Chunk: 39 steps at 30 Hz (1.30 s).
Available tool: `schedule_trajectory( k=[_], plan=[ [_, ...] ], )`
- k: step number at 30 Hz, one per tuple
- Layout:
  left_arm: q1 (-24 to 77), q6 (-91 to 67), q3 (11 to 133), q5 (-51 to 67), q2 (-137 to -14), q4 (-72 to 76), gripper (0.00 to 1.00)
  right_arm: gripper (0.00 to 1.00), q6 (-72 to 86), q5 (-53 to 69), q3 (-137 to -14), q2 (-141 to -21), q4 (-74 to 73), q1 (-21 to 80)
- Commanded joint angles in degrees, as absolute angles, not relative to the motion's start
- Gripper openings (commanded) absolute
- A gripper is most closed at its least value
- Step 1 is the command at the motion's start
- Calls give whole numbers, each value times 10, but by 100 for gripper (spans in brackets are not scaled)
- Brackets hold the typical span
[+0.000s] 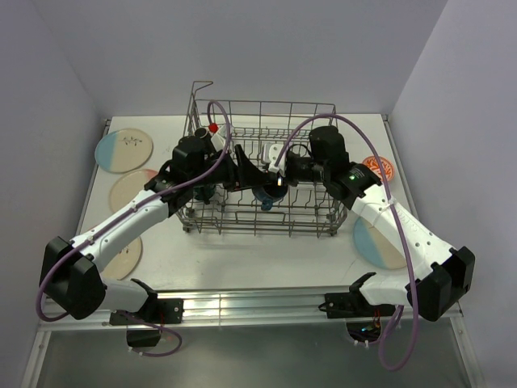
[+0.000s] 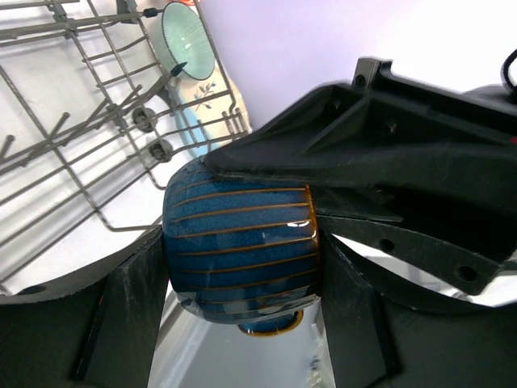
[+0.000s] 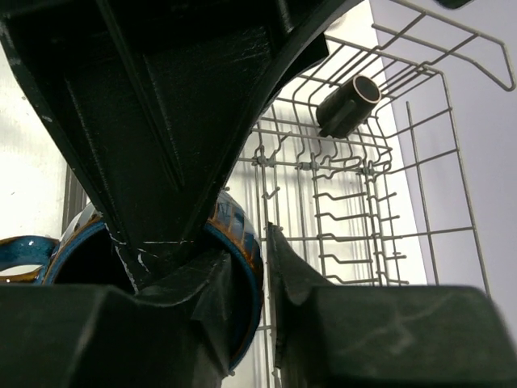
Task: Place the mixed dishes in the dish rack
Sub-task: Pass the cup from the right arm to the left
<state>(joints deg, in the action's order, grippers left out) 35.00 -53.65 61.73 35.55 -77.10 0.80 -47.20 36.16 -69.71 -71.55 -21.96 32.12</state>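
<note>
A teal-blue ribbed mug (image 2: 242, 234) hangs over the middle of the grey wire dish rack (image 1: 266, 105), where both grippers meet. My left gripper (image 2: 242, 271) has a finger against each side of the mug's body. My right gripper (image 3: 262, 283) is opening around the mug's rim (image 3: 242, 234), one finger inside and one outside. In the top view the mug (image 1: 266, 200) shows just below the left gripper (image 1: 255, 186) and the right gripper (image 1: 276, 181). A black mug (image 3: 347, 107) lies in the rack's far corner.
Two-tone plates lie left of the rack (image 1: 123, 151), (image 1: 133, 190), (image 1: 121, 255), and one plate (image 1: 380, 241) lies to its right. An orange-red bowl (image 1: 377, 167) sits at the right. A pale green bowl (image 2: 182, 40) stands beyond the rack's wires, beside a twig-motif plate (image 2: 198, 105).
</note>
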Motion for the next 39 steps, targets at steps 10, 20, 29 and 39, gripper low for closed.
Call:
schedule_trajectory(
  k=[10, 20, 29, 39],
  plan=[
    [326, -512, 624, 385, -751, 11, 10, 47, -446, 361, -714, -706, -185, 321],
    [309, -509, 621, 387, -745, 2, 9, 50, -446, 364, -736, -699, -208, 306],
    [294, -524, 638, 377, -752, -16, 8, 51, -458, 377, -755, -686, -244, 294],
    [284, -556, 722, 340, -786, -87, 9, 51, -598, 424, -820, -675, -358, 281]
  ],
)
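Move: The blue cup is already between the left fingers, its middle about 1 cm back, 2 cm right and 1 cm below that hand. The right fingers still straddle its rim, with the middle some 4 cm back, 3 cm left and 1 cm below. From the left hand, the green cup stands in the rack about 17 cm left, 1 cm ahead and 13 cm down; the dark mug is roughly 15 cm ahead, 19 cm left and 13 cm down. The right fingers open from their pinch on the cup's rim and come free; that hand holds nearly still at first, then eases right and rises about 5 cm away. The left keeps its grip, drawing the cup left and down a couple of centimetres each with a slight forward drift, then forward and a little up, turning slightly counter-clockwise. ##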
